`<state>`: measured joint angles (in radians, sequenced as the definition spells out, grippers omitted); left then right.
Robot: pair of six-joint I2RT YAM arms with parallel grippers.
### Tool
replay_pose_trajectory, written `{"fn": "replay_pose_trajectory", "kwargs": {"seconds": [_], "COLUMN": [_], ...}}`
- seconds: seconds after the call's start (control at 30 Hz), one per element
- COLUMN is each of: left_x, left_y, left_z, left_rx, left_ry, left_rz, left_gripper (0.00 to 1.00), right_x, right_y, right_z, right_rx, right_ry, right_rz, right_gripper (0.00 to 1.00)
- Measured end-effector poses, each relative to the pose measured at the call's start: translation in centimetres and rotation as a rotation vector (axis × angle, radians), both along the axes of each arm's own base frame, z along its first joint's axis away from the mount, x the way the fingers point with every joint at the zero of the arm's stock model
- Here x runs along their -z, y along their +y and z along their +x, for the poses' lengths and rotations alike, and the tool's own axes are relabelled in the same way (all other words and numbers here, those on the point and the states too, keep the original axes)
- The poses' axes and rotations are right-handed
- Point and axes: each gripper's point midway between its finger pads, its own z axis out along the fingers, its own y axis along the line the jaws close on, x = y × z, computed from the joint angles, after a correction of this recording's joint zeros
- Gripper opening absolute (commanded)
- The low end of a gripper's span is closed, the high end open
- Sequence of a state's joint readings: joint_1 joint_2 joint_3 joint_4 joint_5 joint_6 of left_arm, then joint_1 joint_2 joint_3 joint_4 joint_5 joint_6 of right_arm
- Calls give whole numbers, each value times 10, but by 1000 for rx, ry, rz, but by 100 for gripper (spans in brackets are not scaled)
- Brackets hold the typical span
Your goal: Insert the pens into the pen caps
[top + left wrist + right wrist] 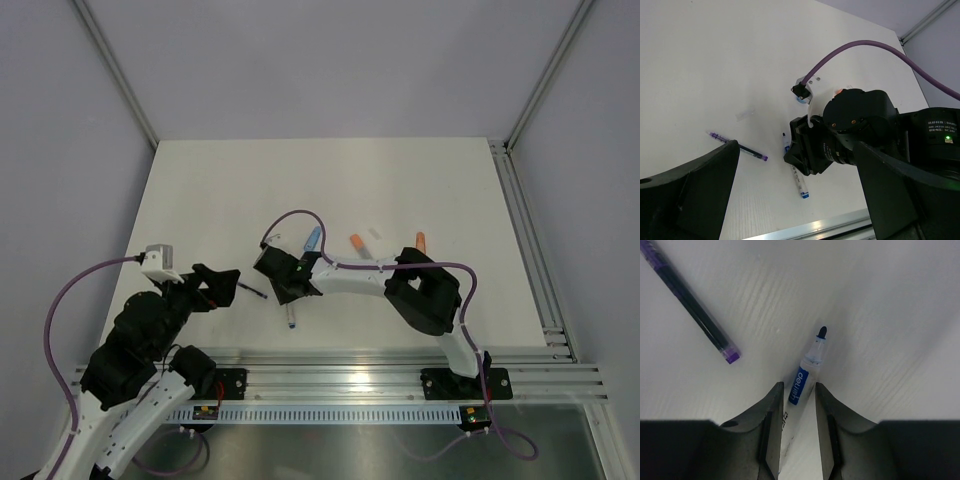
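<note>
A white pen (805, 377) with a blue label and a dark tip lies near the table's front, its blue end (804, 195) towards the rail. My right gripper (796, 390) is down over it, fingers (772, 410) on either side of the barrel with a narrow gap left, and it is closing. A thin dark purple pen (250, 290) (690, 300) lies just to the left. My left gripper (228, 285) hovers wide open beside the purple pen (740, 147), holding nothing. A light blue cap (312, 238), an orange cap (356, 241) and a clear cap (374, 232) lie behind the right arm.
An orange-ended piece (421, 240) pokes out behind the right arm's elbow (430, 295). A purple cable (290, 218) loops above the right wrist. The metal rail (350, 375) runs along the near edge. Another small clear cap (745, 114) lies past the purple pen.
</note>
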<state>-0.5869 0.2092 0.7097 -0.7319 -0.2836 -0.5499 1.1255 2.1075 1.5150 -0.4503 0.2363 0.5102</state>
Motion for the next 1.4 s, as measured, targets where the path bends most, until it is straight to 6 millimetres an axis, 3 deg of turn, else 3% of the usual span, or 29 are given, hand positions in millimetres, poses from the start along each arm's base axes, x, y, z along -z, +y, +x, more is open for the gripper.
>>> {"fn": "replay_pose_trajectory", "kwargs": {"seconds": [0.23,0.4,0.57,0.67,0.77,0.83,0.97,1.07,1.13,1.17,1.23,1.4], "left_x": [3,4,0,-6,-7,-5,4,13,15,16,15,9], "left_y": [-6,-10,-20,-32,-50,-65,-97,-116,-127,-132,-142,-157], "left_z": [0,-2,-7,-11,-16,-19,-23,-23,-22,-21,-21,-22], "left_rx": [30,55,126,195,291,367,522,600,643,663,706,779], "left_ry": [22,24,9,-19,-22,-13,36,85,111,118,126,122], "left_rz": [4,5,-1,-30,-58,-80,-137,-180,-215,-235,-278,-345], "left_gripper": [99,99,99,99,98,91,90,87,79,70,62,59], "right_x": [3,3,1,-11,-54,-96,-185,-229,-245,-249,-254,-253], "right_y": [-4,-4,-15,-38,-53,-55,-61,-72,-78,-80,-80,-74], "right_z": [5,7,11,5,0,-1,-4,-9,-12,-13,-15,-20], "right_rx": [28,48,97,120,139,152,180,198,203,206,209,202], "right_ry": [-15,-21,-63,-88,-138,-187,-288,-339,-359,-364,-369,-348], "right_rz": [-28,-27,-18,-7,102,231,526,694,771,797,832,882], "right_gripper": [31,3,0,0,0,0,0,0,0,0,0,0]}}
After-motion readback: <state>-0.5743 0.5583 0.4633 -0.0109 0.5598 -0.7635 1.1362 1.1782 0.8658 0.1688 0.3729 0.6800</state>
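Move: The uncapped white marker lies between the right fingers, tip forward; its middle is about 3 cm back and 1 cm right of that hand point, 1 cm below. From the right hand the dark purple pen is roughly 7 cm left and 2 cm ahead, the clear cap some 6 cm left and 10 cm ahead, the blue highlighter about 9 cm right and 18 cm ahead. From the left hand the marker is about 10 cm right, 4 cm ahead and 23 cm down. Close the right gripper on the marker's front part, then lift about 25 cm, drifting some 7 cm right and rolling the wrist roughly 55 degrees so its fingers point left. As the right hand lifts off, swing the left gripper about 16 cm right towards the marker's rear end, turning it clockwise some 45 degrees and closing it partway. ##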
